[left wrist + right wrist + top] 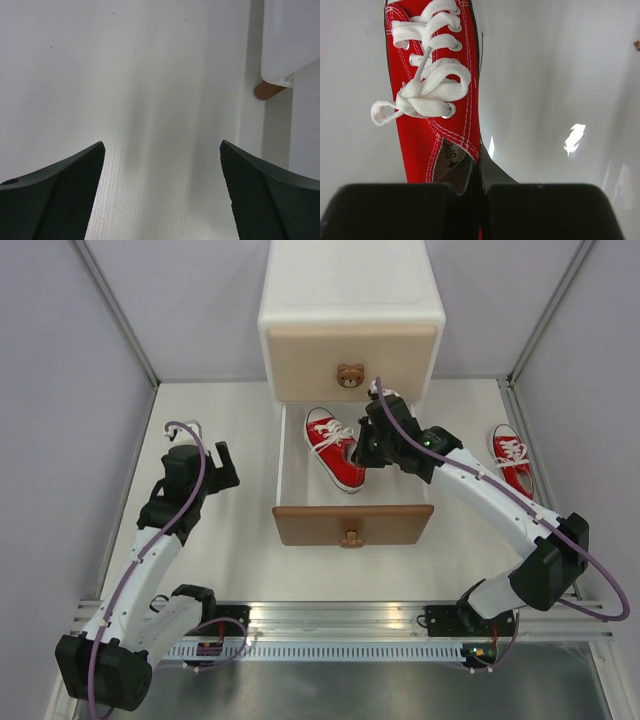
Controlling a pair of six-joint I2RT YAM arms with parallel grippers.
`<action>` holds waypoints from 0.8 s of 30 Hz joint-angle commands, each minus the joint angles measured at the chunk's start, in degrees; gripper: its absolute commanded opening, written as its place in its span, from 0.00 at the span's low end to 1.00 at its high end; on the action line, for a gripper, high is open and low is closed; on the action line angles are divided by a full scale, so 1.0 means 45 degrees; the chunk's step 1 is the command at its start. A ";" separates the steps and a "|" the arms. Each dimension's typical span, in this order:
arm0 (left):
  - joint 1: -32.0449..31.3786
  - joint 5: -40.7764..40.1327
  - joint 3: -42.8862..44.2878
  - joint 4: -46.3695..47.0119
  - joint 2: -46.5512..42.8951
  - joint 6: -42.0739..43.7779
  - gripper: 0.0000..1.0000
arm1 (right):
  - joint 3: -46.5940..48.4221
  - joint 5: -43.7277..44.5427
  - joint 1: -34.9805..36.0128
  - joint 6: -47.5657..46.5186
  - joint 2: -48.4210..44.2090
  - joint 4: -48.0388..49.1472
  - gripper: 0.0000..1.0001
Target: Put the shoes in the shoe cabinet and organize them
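The shoe cabinet [350, 310] stands at the back with its beige upper drawer closed and its lower drawer [350, 524] pulled out. Inside that drawer lies a red shoe [330, 443] with white laces, toe pointing to the back left. My right gripper [366, 451] is shut on the side wall of this shoe [432, 100] near the heel, one finger inside the opening and the other outside [481, 167]. A second red shoe [512, 458] lies on the table to the right of the cabinet. My left gripper [210, 453] hovers open and empty over bare table [162, 146].
A brown cabinet leg [267, 90] and the cabinet's white lower corner [287, 45] show at the upper right of the left wrist view. The brown drawer front [350, 524] juts toward the arms. Side walls [120, 330] fence the table.
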 commanded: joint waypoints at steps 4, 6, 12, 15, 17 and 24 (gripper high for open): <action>0.0034 0.0084 0.0030 0.0277 0.0043 0.0144 0.98 | -0.0550 0.3434 0.1387 0.2429 0.0383 0.3642 0.01; 0.0053 0.0104 0.0011 0.0278 0.0043 0.0144 0.98 | -0.0590 0.3886 0.1720 0.2820 0.0734 0.3955 0.01; 0.0034 0.0084 -0.0008 0.0297 0.0024 0.0124 0.98 | -0.0454 0.4980 0.2150 0.3464 0.1634 0.4346 0.01; 0.0034 0.0104 -0.0009 0.0277 0.0043 0.0124 0.98 | -0.0376 0.5740 0.2326 0.3660 0.1927 0.4327 0.01; 0.0034 0.0123 0.0011 0.0297 0.0063 0.0105 0.98 | -0.0337 0.6054 0.2365 0.3777 0.2142 0.4308 0.01; 0.0034 0.0143 0.0011 0.0297 0.0122 0.0124 0.98 | 0.0053 0.6291 0.2366 0.3798 0.2981 0.4171 0.01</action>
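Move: My right hand holds the red shoe by the side of its heel opening, above the open brown drawer. The place for it, at the left of the drawer floor, lies about 5 cm ahead, 8 cm left and 11 cm down. The drawer's left wall is some 15 cm left and 4 ahead, its front panel roughly 11 cm back, both about 9 cm lower. From my idle left hand that place is about 7 cm ahead, 18 right, 8 lower. I lower the red shoe about 7 cm towards the left side of the drawer floor with my right hand, carrying it some 5 cm left at first and then easing forward about 3 cm. On the way I turn it nearly 20 degrees clockwise to bring the toe round to point forward, keeping my closed fingers pinched on the heel side. ##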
